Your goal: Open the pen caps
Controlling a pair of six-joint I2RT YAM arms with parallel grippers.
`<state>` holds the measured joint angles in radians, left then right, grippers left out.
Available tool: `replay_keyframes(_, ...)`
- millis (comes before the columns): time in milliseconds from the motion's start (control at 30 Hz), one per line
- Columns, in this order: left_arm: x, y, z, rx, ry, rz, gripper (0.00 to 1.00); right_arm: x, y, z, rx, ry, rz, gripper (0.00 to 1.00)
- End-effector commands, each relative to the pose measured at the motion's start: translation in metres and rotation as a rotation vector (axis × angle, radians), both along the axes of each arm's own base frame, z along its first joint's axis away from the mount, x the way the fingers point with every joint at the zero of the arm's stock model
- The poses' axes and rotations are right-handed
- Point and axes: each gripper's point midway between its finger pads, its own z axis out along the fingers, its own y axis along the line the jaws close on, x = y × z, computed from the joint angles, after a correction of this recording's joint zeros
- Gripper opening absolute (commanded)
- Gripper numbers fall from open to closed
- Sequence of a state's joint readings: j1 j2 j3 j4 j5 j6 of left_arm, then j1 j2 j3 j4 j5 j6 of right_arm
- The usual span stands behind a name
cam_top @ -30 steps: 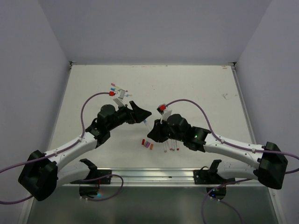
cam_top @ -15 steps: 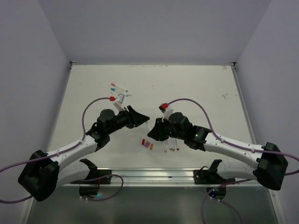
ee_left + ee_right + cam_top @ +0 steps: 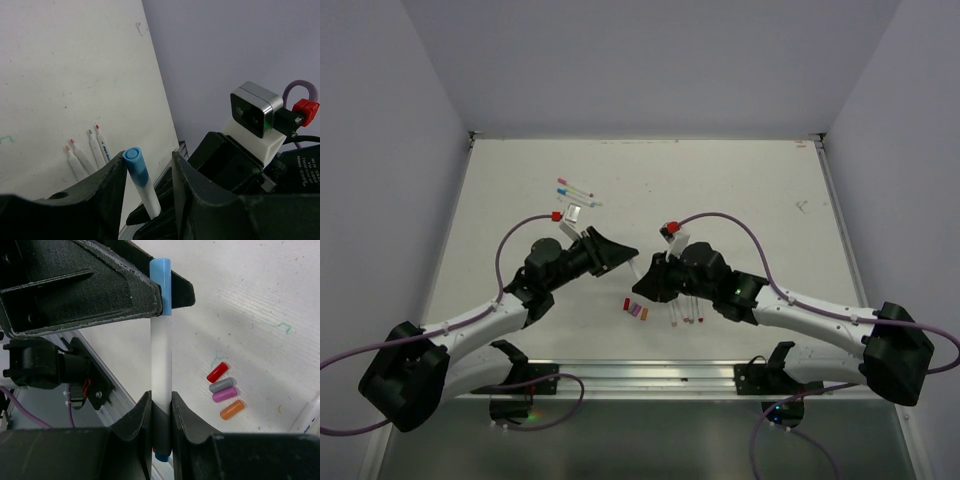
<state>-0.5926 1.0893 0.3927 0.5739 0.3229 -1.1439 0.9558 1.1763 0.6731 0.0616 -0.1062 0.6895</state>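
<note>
My right gripper (image 3: 161, 407) is shut on the white barrel of a pen (image 3: 161, 355) and holds it up above the table. The pen's blue cap (image 3: 161, 284) is still on. In the left wrist view the blue cap (image 3: 135, 165) stands between my left gripper's (image 3: 148, 165) open jaws, against one finger with a gap to the other. In the top view the left gripper (image 3: 626, 254) and right gripper (image 3: 642, 284) meet at table centre. Loose red (image 3: 217, 372), grey (image 3: 222, 385), pink (image 3: 223, 394) and orange (image 3: 232, 409) caps lie below.
Several uncapped pens (image 3: 686, 312) lie beside the loose caps (image 3: 635, 310) near the front edge. More pens (image 3: 574, 190) lie at the back left. A metal rail (image 3: 650, 375) runs along the table's near edge. The right wrist camera (image 3: 255, 117) faces my left gripper.
My left gripper has shifted slightly nearer and toward the right gripper, bringing its jaws around the pen's capped end. The right gripper still holds the pen.
</note>
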Motion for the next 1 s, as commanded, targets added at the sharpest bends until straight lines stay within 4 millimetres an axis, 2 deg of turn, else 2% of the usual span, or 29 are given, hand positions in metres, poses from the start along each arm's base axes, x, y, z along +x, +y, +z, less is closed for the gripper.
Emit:
replay_keyframes(0,-0.005,-0.002,0.029,-0.089,-0.063,-0.024,0.42,-0.003,0.003,0.009,0.057,0.000,0.017,0.00)
replay_keyframes(167,-0.006,-0.001,0.030,-0.092,-0.063,-0.024,0.31,-0.004,0.003,0.007,0.063,0.009,0.021,0.00)
replay_keyframes(267,-0.003,-0.002,0.028,-0.076,-0.058,-0.017,0.00,-0.005,0.003,0.006,0.070,0.016,0.023,0.00)
replay_keyframes(300,-0.001,-0.001,0.021,-0.051,-0.034,-0.011,0.00,-0.005,0.004,0.006,0.070,0.017,0.024,0.00)
replay_keyframes(333,0.006,-0.002,0.027,-0.040,-0.041,0.011,0.00,-0.005,0.003,0.005,0.068,0.018,0.023,0.00)
replay_keyframes(367,0.009,0.000,0.006,0.044,0.017,0.023,0.00,-0.005,0.003,0.004,0.061,0.018,0.023,0.00)
replay_keyframes(400,0.014,0.001,0.000,0.091,0.032,0.036,0.00,-0.002,0.002,0.004,0.053,0.011,0.011,0.00)
replay_keyframes(433,0.029,0.004,0.008,0.144,0.007,0.100,0.00,0.001,0.001,0.002,0.033,-0.004,0.002,0.00)
replay_keyframes(467,0.029,0.012,-0.012,0.234,0.084,0.134,0.00,0.003,-0.005,-0.004,-0.010,-0.005,-0.011,0.00)
replay_keyframes(500,0.035,0.014,-0.004,0.255,0.078,0.170,0.00,0.014,-0.009,-0.004,-0.054,-0.048,-0.056,0.00)
replay_keyframes(533,0.044,0.025,-0.007,0.298,0.085,0.252,0.00,0.018,-0.014,-0.008,-0.092,-0.066,-0.079,0.00)
replay_keyframes(567,0.044,0.031,-0.010,0.340,0.101,0.293,0.00,0.017,-0.020,-0.017,-0.165,-0.084,-0.102,0.00)
replay_keyframes(600,0.046,0.037,-0.014,0.371,0.116,0.331,0.00,0.023,-0.023,-0.017,-0.208,-0.119,-0.127,0.00)
replay_keyframes(633,0.051,0.040,-0.011,0.377,0.122,0.376,0.00,0.037,-0.036,-0.019,-0.290,-0.196,-0.205,0.00)
replay_keyframes(667,0.054,0.041,-0.010,0.376,0.126,0.387,0.00,0.032,-0.036,-0.024,-0.347,-0.225,-0.202,0.00)
replay_keyframes(733,0.064,0.038,-0.010,0.382,0.137,0.409,0.00,0.042,-0.043,-0.028,-0.436,-0.295,-0.252,0.00)
replay_keyframes(800,0.073,0.033,-0.010,0.382,0.150,0.420,0.00,0.042,-0.046,-0.033,-0.474,-0.326,-0.270,0.00)
replay_keyframes(833,0.076,0.031,-0.023,0.391,0.190,0.419,0.00,0.043,-0.048,-0.034,-0.486,-0.340,-0.280,0.00)
replay_keyframes(900,0.087,0.029,-0.022,0.334,0.181,0.424,0.00,0.043,-0.057,-0.035,-0.541,-0.385,-0.320,0.00)
replay_keyframes(967,0.094,0.031,-0.029,0.356,0.180,0.406,0.00,0.041,-0.065,-0.037,-0.544,-0.362,-0.348,0.00)
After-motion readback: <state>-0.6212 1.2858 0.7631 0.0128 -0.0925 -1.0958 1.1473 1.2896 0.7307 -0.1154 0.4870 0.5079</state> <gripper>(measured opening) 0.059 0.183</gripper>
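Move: The blue cap to come off already sits between the left hand's half-open fingertips, within about 1 cm of their middle. From the right hand, which already grips the pen near its tail, that cap is some 6 cm ahead, 1 cm left and 5 cm higher. The row of loose caps lies about 15 cm below the right hand, 2 cm ahead and 2 cm left. At table level too, the uncapped pens are 3 cm ahead and 11 cm right. The blue cap is pinched as the left fingers shut on it, the right hand keeping its grip on the pen. Left then draws away with it, forward about 7 cm, sinking late by some 3 cm and easing left, wrist turning about 30 degrees. Right first edges forward 2 cm, then drops about 5 cm and goes right towards the uncapped pens, its wrist turning too. ##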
